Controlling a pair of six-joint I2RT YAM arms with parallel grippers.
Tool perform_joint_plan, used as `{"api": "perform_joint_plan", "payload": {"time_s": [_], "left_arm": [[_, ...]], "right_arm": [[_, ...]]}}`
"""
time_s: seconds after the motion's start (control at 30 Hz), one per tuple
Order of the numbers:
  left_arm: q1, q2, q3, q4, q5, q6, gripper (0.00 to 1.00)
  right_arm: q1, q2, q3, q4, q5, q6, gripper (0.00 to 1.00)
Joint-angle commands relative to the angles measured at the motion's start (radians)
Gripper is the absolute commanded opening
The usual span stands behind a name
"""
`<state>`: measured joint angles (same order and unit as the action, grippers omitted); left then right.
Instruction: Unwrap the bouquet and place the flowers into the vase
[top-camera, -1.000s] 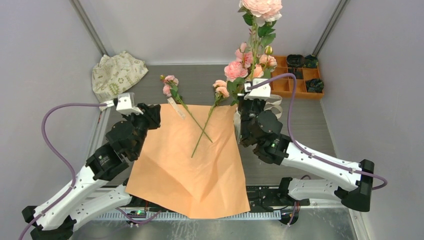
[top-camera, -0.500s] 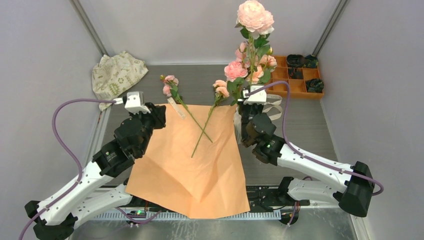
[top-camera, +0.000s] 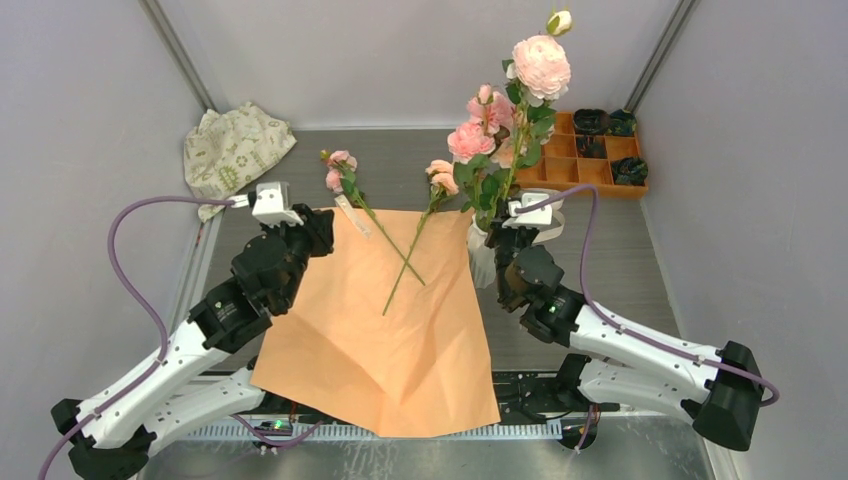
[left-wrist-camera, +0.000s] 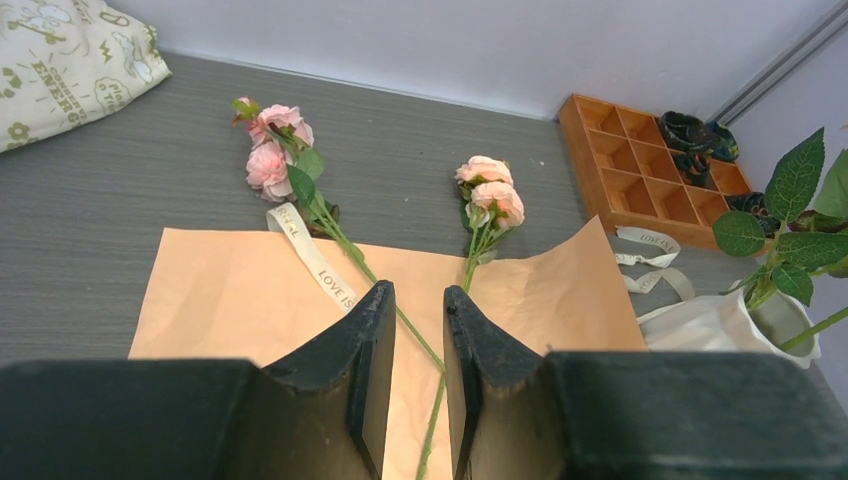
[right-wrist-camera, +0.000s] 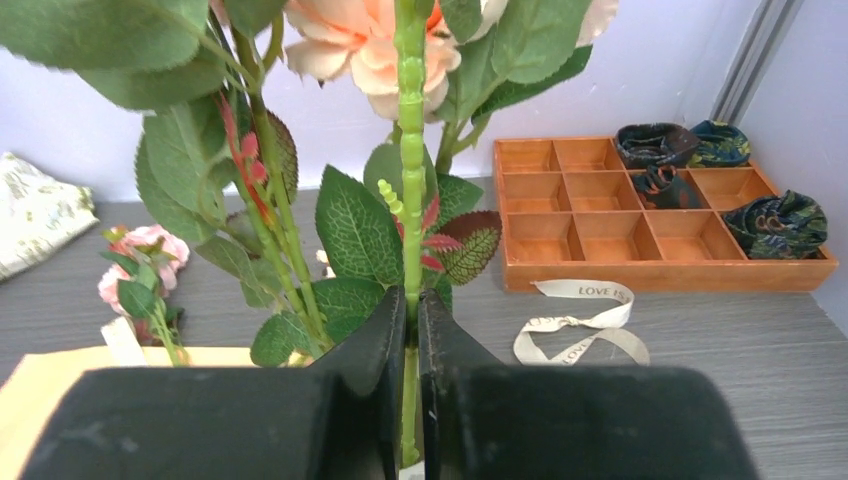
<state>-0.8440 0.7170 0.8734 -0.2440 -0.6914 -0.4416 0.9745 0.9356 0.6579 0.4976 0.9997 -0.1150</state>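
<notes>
The orange paper (top-camera: 390, 310) lies spread flat on the table. Two pink flowers (top-camera: 340, 172) (top-camera: 441, 176) lie on it with their stems crossed. My right gripper (right-wrist-camera: 411, 295) is shut on the green stem (right-wrist-camera: 411, 150) of a tall pink flower (top-camera: 541, 65), held upright with its lower end in the mouth of the white vase (top-camera: 481, 262). Leafy stems with more pink blooms (top-camera: 470, 140) stand in that vase (left-wrist-camera: 720, 322). My left gripper (left-wrist-camera: 418, 290) hovers over the paper's far left corner, open a little, with nothing between its fingers.
An orange compartment tray (top-camera: 560, 172) holding dark items sits at the back right. A cream patterned cloth (top-camera: 235, 150) lies at the back left. One cream ribbon (right-wrist-camera: 580, 322) lies on the table by the tray, another strip (left-wrist-camera: 310, 255) on the paper.
My right gripper has come nearer and lower with the tall flower; its bloom has moved down and to the right. The left arm shifted slightly early on, then held still.
</notes>
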Motion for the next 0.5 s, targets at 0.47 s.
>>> {"api": "perform_joint_plan", "payload": {"time_s": [0.47], "left_arm": [[-0.003, 0.032, -0.005, 0.068, -0.004, -0.018, 0.25]], "right_arm": [[0.086, -0.141, -0.026, -0.301, 0.037, 0.232, 0.47]]}}
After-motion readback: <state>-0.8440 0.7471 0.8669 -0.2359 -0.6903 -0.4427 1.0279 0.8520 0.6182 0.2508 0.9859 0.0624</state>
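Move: The vase that receives the held flower stands under the right hand: its middle is about 3 cm ahead, 2 cm left and 19 cm below, and the stem's foot is already inside its mouth, some 8 cm below the fingers. The ribbon lies roughly 15 cm beyond the vase and 15 cm right of it; the wooden box is about 30 cm beyond the vase and 26 cm right of it. From the left hand the vase is around 6 cm ahead, 27 cm right and 20 cm below. The long flower stem, still pinched above the vase mouth, is let go as the right hand's fingers open from nearly shut to a little under half. The hand sinks about 3.5 cm towards the rim, then increasingly draws back some 2 cm towards the base, its fingertips tipping down about 5 degrees and coming clear of the stem. ##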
